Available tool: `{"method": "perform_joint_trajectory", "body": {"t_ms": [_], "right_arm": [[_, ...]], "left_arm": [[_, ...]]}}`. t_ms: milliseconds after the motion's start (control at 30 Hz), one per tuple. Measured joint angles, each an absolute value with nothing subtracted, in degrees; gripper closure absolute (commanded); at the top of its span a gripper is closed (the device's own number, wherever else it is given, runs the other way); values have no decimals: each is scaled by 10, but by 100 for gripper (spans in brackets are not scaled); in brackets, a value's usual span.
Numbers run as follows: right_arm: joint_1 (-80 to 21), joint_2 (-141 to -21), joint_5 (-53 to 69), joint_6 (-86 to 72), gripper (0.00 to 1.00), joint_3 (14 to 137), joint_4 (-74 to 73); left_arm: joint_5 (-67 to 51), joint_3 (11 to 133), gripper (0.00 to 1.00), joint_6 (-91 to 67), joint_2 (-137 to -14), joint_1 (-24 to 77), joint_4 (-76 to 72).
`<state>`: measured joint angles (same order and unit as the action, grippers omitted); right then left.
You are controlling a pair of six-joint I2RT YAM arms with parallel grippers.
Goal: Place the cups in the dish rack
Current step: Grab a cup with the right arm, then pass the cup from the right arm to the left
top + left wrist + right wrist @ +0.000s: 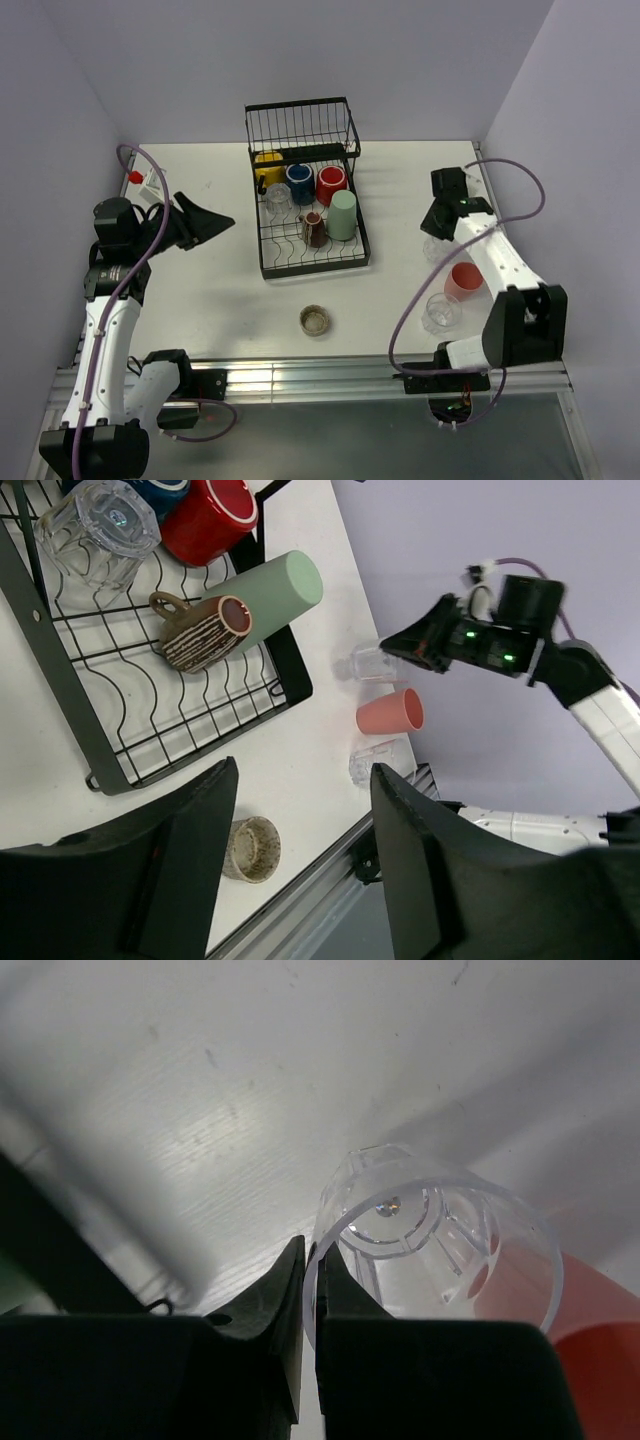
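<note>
The black wire dish rack [265, 270] stands at the table's middle back. In it are a yellow mug [268, 160], a navy mug [300, 182], a red mug [331, 184], a clear glass [277, 198], a brown mug [313, 230] and a green tumbler [343, 214] standing upside down. My right gripper [310, 1250] is shut on the rim of a clear glass [430, 1250] at the right side of the table. A pink tumbler [464, 281] and another clear glass [441, 312] lie just in front of it. My left gripper [303, 770] hangs open and empty left of the rack.
A low brownish cup [315, 321] stands alone in front of the rack, near the metal rail [320, 375] along the table's front edge. A small red-capped white object [133, 176] sits at the far left. Walls close in the table on three sides.
</note>
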<state>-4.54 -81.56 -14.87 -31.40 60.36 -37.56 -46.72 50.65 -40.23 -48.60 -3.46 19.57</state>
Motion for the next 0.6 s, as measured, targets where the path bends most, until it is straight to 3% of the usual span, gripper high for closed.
{"method": "perform_joint_trajectory", "body": {"t_ms": [200, 367, 600], "right_arm": [[-62, -710, -126, -314, 100, 687, -414], [-175, -680, -109, -324, 100, 785, -422], [-326, -730, 14, -348, 100, 868, -339]], "left_arm": [[-477, 505, 18, -412, -486, -35, 185], [-503, 497, 1, -437, -484, -35, 148], [-555, 483, 1, -497, -475, -35, 48]]}}
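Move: The right gripper already holds the clear glass by its rim, just clear of the table. The rack tray's middle lies about 27 cm to its left, 9 cm ahead and 8 cm below. The green cup stands in it some 19 cm left and 7 cm ahead, the red mug 21 cm left and 16 cm ahead; the pink cup is about 8 cm back and 7 cm right. From the left gripper, the tray's middle is roughly 18 cm ahead, 11 cm right and 26 cm down. Keep the right fingers shut on the glass rim and lift straight up first, then swing left while still climbing, about 25 cm up and 23 cm left in all, to high over the near part of the rack; tip the fingers up and turn them counter-clockwise, each some 35 degrees. Meanwhile open the left gripper fully and raise it about 4 cm. ##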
